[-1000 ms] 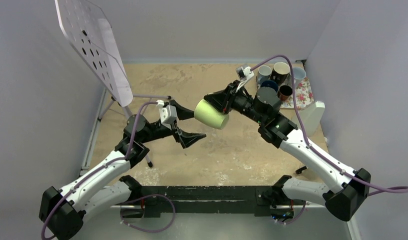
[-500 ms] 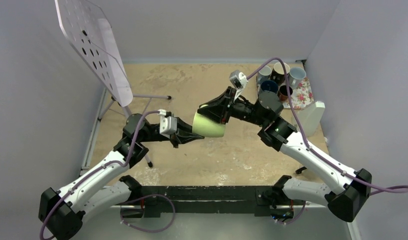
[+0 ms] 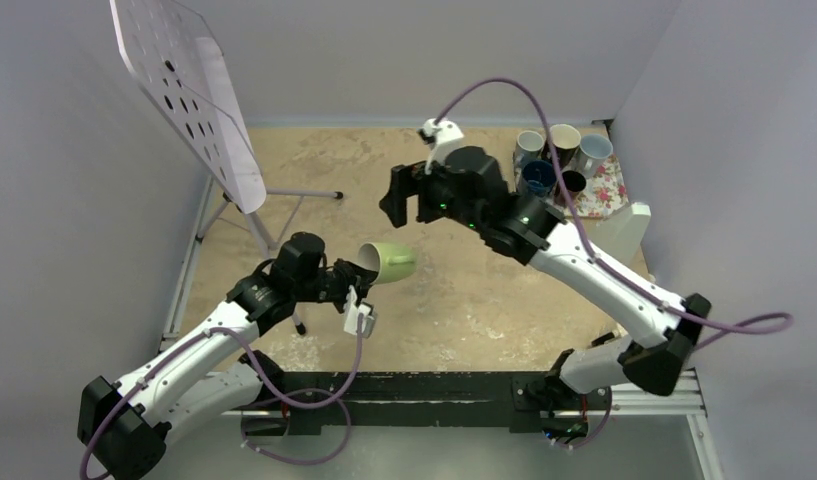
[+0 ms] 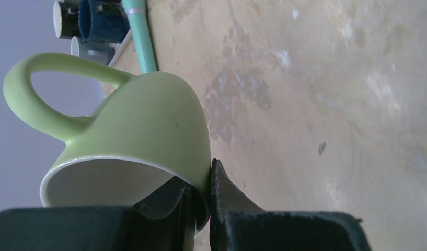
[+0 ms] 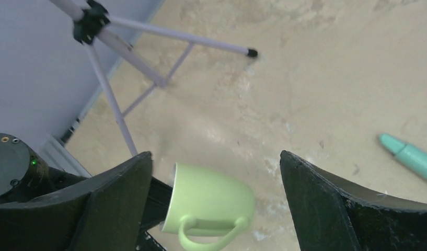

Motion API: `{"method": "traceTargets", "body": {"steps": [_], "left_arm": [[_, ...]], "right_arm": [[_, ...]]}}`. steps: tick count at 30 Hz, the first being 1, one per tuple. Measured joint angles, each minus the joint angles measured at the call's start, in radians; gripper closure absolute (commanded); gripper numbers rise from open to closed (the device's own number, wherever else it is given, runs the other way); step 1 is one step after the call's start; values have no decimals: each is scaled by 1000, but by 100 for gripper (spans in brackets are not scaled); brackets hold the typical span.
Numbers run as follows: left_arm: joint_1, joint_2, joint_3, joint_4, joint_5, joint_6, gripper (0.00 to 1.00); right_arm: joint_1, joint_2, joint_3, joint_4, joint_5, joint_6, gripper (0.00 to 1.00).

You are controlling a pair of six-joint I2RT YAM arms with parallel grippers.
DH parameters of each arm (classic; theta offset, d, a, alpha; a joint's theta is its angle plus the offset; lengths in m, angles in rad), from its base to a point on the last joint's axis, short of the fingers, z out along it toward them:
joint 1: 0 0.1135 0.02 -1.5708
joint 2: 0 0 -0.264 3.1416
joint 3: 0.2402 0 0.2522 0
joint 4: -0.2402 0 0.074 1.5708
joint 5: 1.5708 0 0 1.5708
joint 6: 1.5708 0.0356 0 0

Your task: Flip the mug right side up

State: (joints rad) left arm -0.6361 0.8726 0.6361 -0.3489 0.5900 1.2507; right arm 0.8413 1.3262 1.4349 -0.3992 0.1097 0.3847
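Note:
The light green mug (image 3: 387, 262) hangs on its side above the table, its mouth facing my left gripper (image 3: 358, 274). That gripper is shut on the mug's rim, one finger inside and one outside the wall. In the left wrist view the mug (image 4: 143, 120) fills the left half, handle pointing up-left, with the left gripper (image 4: 200, 183) pinching the rim. My right gripper (image 3: 402, 197) stands open farther back, apart from the mug. In the right wrist view the mug (image 5: 214, 198) shows below the right gripper (image 5: 215, 156), touching neither finger.
Several mugs stand on a floral tray (image 3: 606, 187) at the back right, beside a white box (image 3: 627, 232). A tripod (image 3: 274, 215) holding a perforated board (image 3: 184, 90) stands at the left. A teal tube (image 5: 410, 155) lies on the tabletop.
My left gripper shut on the mug's rim and turned with it toward the near side. My right gripper let the mug go and opened wide.

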Motion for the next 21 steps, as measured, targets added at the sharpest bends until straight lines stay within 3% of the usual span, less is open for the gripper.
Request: {"method": "traceTargets", "body": {"steps": [4,7,17,19,21], "left_arm": [[0,0,2,-137,-79,280,100],[0,0,8,-211,-124,417,100],[0,6,30,-268,-164,551,100],[0,7,30,-268,-165,551,100],[0,7,30,-265,-167,550,100]], "right_arm": [[111,194,178,-188,85,-4,27],[176,318,260,-295,132,-8,30],[264,396,277,-433,169,-10,39],[264,426,285,-449,193,-8,49],[264,472,290,-472,221,0,67]]}}
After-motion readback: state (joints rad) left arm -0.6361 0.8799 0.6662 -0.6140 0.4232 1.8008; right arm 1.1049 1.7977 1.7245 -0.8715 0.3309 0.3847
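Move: The green mug, lying on its side in the air with its rim still pinched by the left fingers, has its middle about 4 cm right and 3 cm ahead of the left hand, at its height. From the empty right hand it is some 17 cm below, 5 cm back and 4 cm left. The left gripper stands about 8 cm back, 8 cm left and 18 cm below the right hand; on the table, the teal bottle lies 20 cm right and 6 cm ahead of the right hand. The right hand swoops down about 15 cm onto the mug, going some 6 cm left early on and drawing about 5 cm back, as its fingers tip steeply downward and its wide-open gap narrows to about half, one finger at the mouth and the other outside the wall. The left hand keeps its pinch on the rim, easing a few centimetres left and down and rolling about 30 degrees so the forward side rises, then holds still for the right hand's approach. ##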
